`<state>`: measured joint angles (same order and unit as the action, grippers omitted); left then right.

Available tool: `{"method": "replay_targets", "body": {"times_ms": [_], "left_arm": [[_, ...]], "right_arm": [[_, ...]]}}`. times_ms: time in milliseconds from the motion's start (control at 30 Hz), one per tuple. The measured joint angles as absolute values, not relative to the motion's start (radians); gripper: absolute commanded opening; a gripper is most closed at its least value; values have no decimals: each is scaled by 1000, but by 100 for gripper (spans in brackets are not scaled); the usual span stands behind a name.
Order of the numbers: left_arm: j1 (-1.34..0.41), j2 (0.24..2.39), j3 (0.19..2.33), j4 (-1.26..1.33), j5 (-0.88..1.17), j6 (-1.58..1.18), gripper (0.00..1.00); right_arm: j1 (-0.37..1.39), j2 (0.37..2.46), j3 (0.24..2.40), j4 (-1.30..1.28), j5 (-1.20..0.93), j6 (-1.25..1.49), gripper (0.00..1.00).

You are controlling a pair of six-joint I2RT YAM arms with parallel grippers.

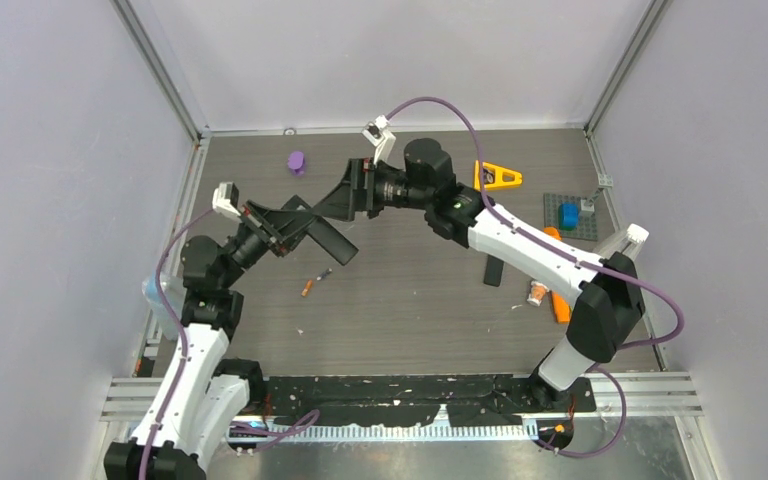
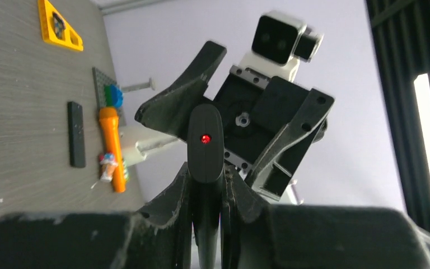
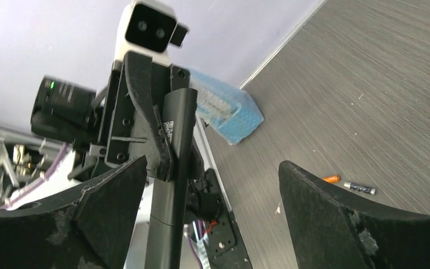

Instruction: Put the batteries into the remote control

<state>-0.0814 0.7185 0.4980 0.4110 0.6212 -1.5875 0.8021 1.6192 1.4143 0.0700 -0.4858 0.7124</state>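
The black remote control [image 2: 204, 147] stands upright between my left gripper's [image 2: 207, 182] fingers, which are shut on its lower part; a red dot shows on its face. In the top view this left gripper [image 1: 298, 226] holds the remote [image 1: 338, 243] above the table's middle left. My right gripper [image 3: 213, 168] is open wide, with the remote [image 3: 173, 162] just inside its left finger [image 3: 109, 202] and apart from the right one. Two batteries lie on the table: an orange one [image 3: 330, 179] and a dark grey one [image 3: 360, 188], side by side below both grippers [image 1: 315, 281].
A second black bar [image 1: 493, 270] lies right of centre. A long orange stick [image 1: 558, 302] and a small colourful figure [image 1: 537, 293] lie by the right arm. At the back are a purple piece [image 1: 297, 161], a yellow triangle [image 1: 497, 177] and a grey plate [image 1: 588, 228]. A blue pack [image 3: 229, 109] sits at the left wall.
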Motion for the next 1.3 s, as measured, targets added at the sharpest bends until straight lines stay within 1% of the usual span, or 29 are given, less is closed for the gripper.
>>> {"method": "replay_targets", "body": {"times_ms": [200,400,467,500,533,567,600,733,967,1033,1100,1133,1167,1200,1233,1300], "left_arm": [[-83,802,559,391,826,-1414,0],[-83,803,605,331,891,-1285,0],[-83,803,615,332,899,-1265,0],[-83,803,618,333,902,-1259,0],[-83,803,619,337,906,-1255,0],[-83,803,619,345,910,-1253,0],[-83,803,619,352,915,-1252,0],[-83,803,619,378,927,-1253,0],[-83,803,619,439,933,-1280,0],[-83,803,619,463,936,-1295,0],[-83,803,619,481,936,-1307,0],[-83,804,618,487,936,-1308,2],[-83,806,616,494,935,-1310,6],[-82,810,612,507,936,-1321,13],[-81,812,611,515,936,-1325,21],[-80,813,610,533,932,-1328,49]], "right_arm": [[776,1614,1424,-14,-711,564,86],[782,1595,1408,-43,-861,493,83],[782,1580,1396,-42,-896,481,77],[782,1574,1390,-42,-912,476,68],[782,1571,1384,-42,-926,472,64],[782,1569,1381,-42,-936,469,56],[782,1569,1378,-43,-948,467,52],[782,1569,1377,-51,-974,470,48],[783,1571,1377,-53,-981,478,47],[783,1574,1377,-52,-982,485,40],[783,1579,1377,-44,-984,504,28],[783,1584,1377,-31,-993,518,25],[783,1589,1377,-15,-1001,536,20],[783,1593,1377,-1,-1006,556,17],[783,1598,1376,9,-1013,579,11],[779,1608,1375,30,-1027,616,6]]}}
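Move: The remote control is already in the left hand. Its middle lies about 4 cm back and 2 cm right of that hand, and from the open right hand about 4 cm back and 1 cm left, level with both. Some 25 cm below the right hand lie a silver battery, about 2 cm back and 4 cm left, and an orange battery, roughly 5 cm back and 8 cm left. Right hand swings back about 9 cm, turning counter-clockwise, and pinches the remote's near end as left shifts back-right. ##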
